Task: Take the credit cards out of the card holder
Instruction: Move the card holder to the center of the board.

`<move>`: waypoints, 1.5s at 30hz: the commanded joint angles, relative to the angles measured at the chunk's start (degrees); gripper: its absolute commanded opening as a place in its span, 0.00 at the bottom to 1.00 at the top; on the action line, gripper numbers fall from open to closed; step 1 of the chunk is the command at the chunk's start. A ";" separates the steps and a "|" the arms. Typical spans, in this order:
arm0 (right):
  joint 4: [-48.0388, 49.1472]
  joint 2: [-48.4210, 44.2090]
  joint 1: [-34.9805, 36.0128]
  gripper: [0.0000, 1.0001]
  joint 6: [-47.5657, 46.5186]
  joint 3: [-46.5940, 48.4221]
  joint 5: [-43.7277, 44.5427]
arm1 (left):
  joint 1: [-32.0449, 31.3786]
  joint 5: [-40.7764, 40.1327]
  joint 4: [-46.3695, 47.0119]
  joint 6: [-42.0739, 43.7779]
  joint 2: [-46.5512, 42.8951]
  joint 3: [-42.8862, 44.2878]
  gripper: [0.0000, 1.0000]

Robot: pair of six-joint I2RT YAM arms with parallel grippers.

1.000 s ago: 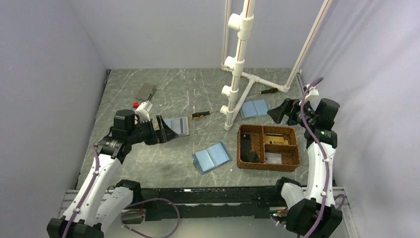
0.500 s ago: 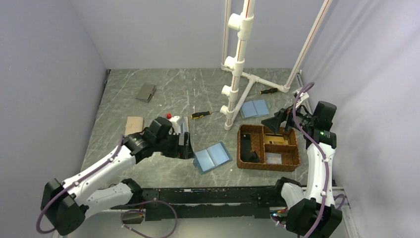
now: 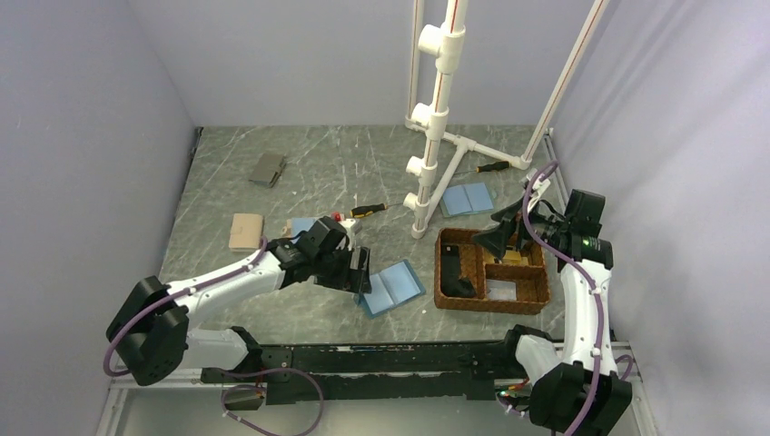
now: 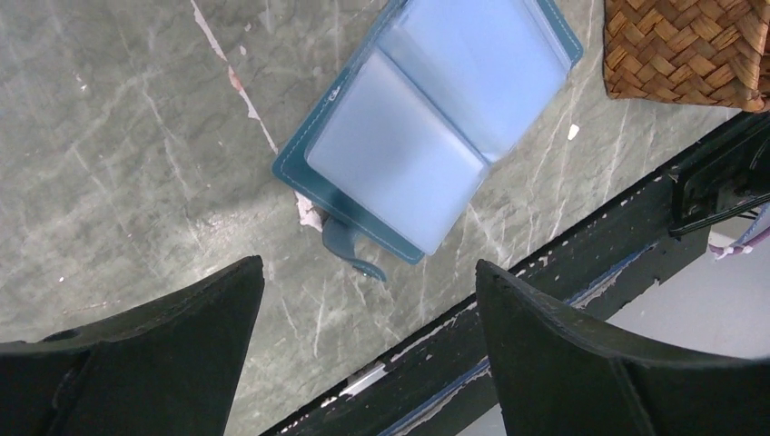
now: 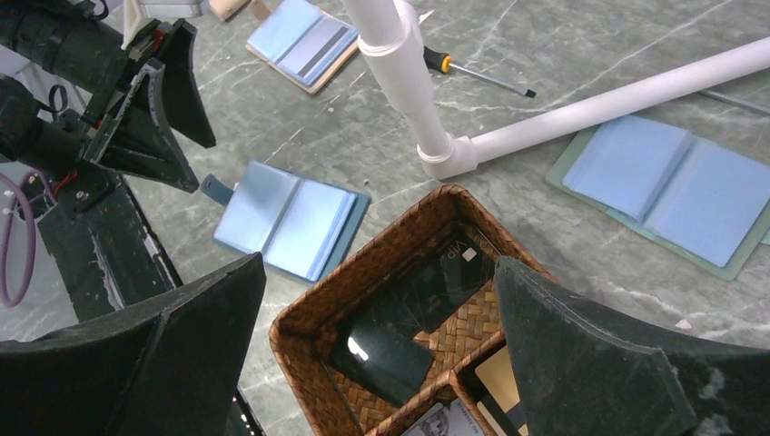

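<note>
The card holder (image 3: 300,224), light blue with a tan edge, lies open on the table behind my left arm; the right wrist view shows a grey strip on one leaf of the card holder (image 5: 301,41). My left gripper (image 3: 359,272) is open and empty. It hangs at the left corner of a second, teal-edged blue holder (image 4: 427,136), its fingertips on either side of that holder's strap tab. My right gripper (image 5: 380,265) is open and empty above the wicker tray (image 5: 363,254). Several credit cards lie in the tray, dark ones (image 5: 436,291) and a gold one (image 5: 495,377).
A third blue holder (image 3: 466,198) lies by the white pipe stand (image 3: 427,173). Two screwdrivers (image 3: 368,210) (image 3: 493,166), a tan flat piece (image 3: 246,231) and a grey one (image 3: 268,169) rest on the marble top. The black front rail (image 4: 545,318) runs close under my left gripper.
My left arm has swung right and nearer, from the tan-edged card holder to the teal-edged one. My right gripper has moved left and down over the wicker tray.
</note>
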 commanded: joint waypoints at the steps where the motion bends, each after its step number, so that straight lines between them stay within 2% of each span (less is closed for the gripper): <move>1: -0.63 0.05 0.43 0.99 -2.92 0.16 -2.56 | -0.16 1.05 5.20 -2.08 1.24 -0.09 0.90; 7: -2.02 0.41 1.22 0.99 -4.59 0.37 -3.13 | -0.03 -1.91 0.79 -1.45 0.00 0.90 0.89; 13: -7.28 1.01 3.01 0.99 -10.93 1.59 -4.46 | 1.15 2.65 0.08 -2.89 0.11 -0.20 0.77; 16: -16.01 1.62 5.15 0.99 -22.09 3.30 -4.77 | 1.19 2.54 -1.10 -5.26 0.17 -0.78 0.75; 17: -22.74 2.09 6.58 0.99 -31.36 4.07 -4.53 | 1.16 1.91 -1.71 -6.32 -0.45 -0.76 0.75; 19: -31.00 2.40 8.56 0.99 -43.36 4.67 -3.85 | 1.16 0.37 -2.99 -9.11 -1.36 -0.75 0.75; 21: -32.53 1.83 10.95 0.99 -47.48 3.60 -2.76 | 1.12 -0.27 -2.47 -13.14 -2.03 -1.29 0.73; 22: -31.16 1.21 11.87 0.99 -46.84 2.86 -2.16 | 1.08 -0.54 -1.51 -15.79 -1.92 -1.66 0.72; 24: -26.96 0.12 13.58 0.99 -43.09 1.56 -1.16 | 0.81 -1.49 -1.49 -19.88 -0.29 -1.47 0.59; 28: -23.72 0.23 16.35 0.99 -39.43 0.94 -0.54 | -0.31 -5.58 -7.86 -24.69 5.85 3.36 0.58; 35: -22.55 0.37 18.85 0.99 -37.84 0.26 0.58 | -3.32 -8.24 -11.02 -27.15 13.36 9.23 0.58; 38: -22.17 0.25 19.15 0.99 -37.34 0.16 0.92 | -3.89 -8.83 -11.35 -27.32 15.22 9.82 0.54; 40: -22.12 0.24 19.38 0.99 -37.28 0.16 0.97 | -3.95 -9.17 -12.19 -27.30 16.14 10.15 0.48; 44: -21.99 0.23 19.73 0.99 -36.98 0.22 1.33 | -3.99 -8.53 -13.28 -26.37 16.57 10.59 0.24; 45: -21.94 0.17 19.85 0.99 -36.90 0.23 1.33 | -3.94 -8.11 -13.12 -25.97 16.46 10.54 0.14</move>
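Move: The blue card holder lies open with its middle about 8 cm to the left hand's right, level with it and 5 cm below; its strap sticks out almost under the fingers. From that hand, the basket is some 30 cm right and 4 cm ahead, the striped card holder 9 cm left and 14 cm ahead. From the right hand, the blue card holder lies about 20 cm left, 8 cm back and 18 cm below. The left hand first hovers almost in place above the strap at the blue card holder's near-left side, then sinks about 4.5 cm onto it, the wrist turning counter-clockwise and tipping the fingers to point nearly straight down while they close from wide open to nearly shut, with the strap between their tips. Meanwhile the right hand, fingers wide open, swings over the basket, back about 8 cm and left 6 cm while sinking 4 cm, and turns some 30 degrees counter-clockwise towards the blue card holder, touching nothing. ##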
